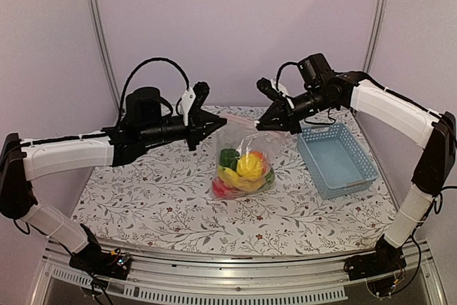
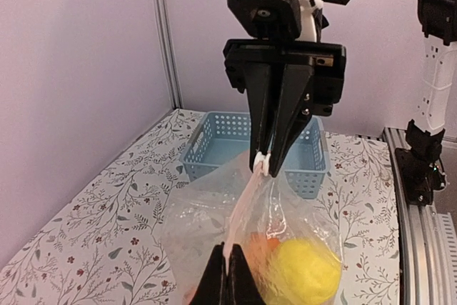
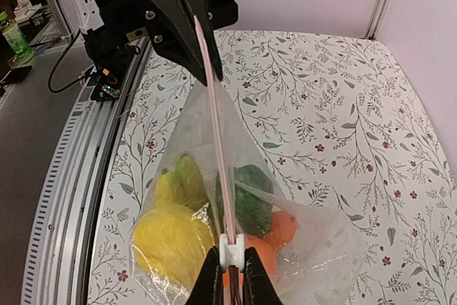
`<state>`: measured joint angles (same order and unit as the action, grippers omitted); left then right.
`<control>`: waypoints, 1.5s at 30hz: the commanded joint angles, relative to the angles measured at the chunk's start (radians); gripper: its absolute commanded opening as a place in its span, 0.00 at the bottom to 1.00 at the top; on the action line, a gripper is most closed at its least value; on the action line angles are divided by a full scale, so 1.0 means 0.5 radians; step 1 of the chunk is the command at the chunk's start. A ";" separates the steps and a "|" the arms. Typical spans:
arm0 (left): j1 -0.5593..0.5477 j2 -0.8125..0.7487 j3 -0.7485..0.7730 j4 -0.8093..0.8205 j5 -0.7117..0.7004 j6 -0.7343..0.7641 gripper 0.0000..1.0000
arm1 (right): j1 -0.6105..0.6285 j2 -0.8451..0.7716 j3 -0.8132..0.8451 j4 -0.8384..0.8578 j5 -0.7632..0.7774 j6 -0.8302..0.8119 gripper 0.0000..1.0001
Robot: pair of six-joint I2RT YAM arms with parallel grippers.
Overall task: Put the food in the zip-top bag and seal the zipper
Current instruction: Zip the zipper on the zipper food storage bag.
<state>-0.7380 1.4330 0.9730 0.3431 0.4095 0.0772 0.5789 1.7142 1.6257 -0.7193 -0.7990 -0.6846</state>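
The clear zip-top bag (image 1: 246, 149) hangs over the table between both grippers, with its bottom on the cloth. Inside it sits the food (image 1: 245, 168): a yellow piece (image 3: 171, 237), a green one (image 3: 251, 198) and an orange one (image 3: 280, 228). The pink zipper (image 3: 216, 126) runs taut from gripper to gripper. My left gripper (image 2: 230, 275) is shut on one end of the zipper strip. Shut on the white slider (image 3: 232, 246) partway along the strip is my right gripper (image 3: 230, 268). In the top view the two fingertips, left (image 1: 221, 121) and right (image 1: 260, 126), face each other closely.
A light-blue slotted basket (image 1: 337, 159) stands empty to the right of the bag, under the right arm. The table carries a floral cloth (image 1: 143, 198). Metal rails run along its near edge (image 1: 235, 266), and pale walls close the back and sides.
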 commanded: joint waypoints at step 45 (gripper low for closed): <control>0.304 -0.155 -0.166 0.236 -0.051 -0.103 0.00 | -0.507 -0.151 -0.278 -0.574 0.293 -0.311 0.06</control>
<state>-0.6346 1.3651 0.8848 0.3771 0.4145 0.0471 0.3634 1.6554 1.4891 -0.9329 -0.7372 -0.8314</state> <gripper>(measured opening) 0.004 0.060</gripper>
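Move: The right hand holds the white slider on the bag's pink zipper. The zipper's right end droops roughly 6 cm to its right and 4 cm lower; the food sits 3 cm left and 19 cm below, and the blue basket about 25 cm right, 6 cm farther out and 22 cm below. From the left hand, pinching the zipper's left end, the slider is some 9 cm right, level in reach and 2 cm lower. Still pinching the white slider, the right hand draws it along the zipper towards the bag's right corner, about 10 cm right while sinking some 6 cm, its fingers tipping 10 degrees further down and swinging slightly clockwise. The left hand keeps its shut grip on the zipper's left end and pulls the other way, 4 cm left and slightly forward. ##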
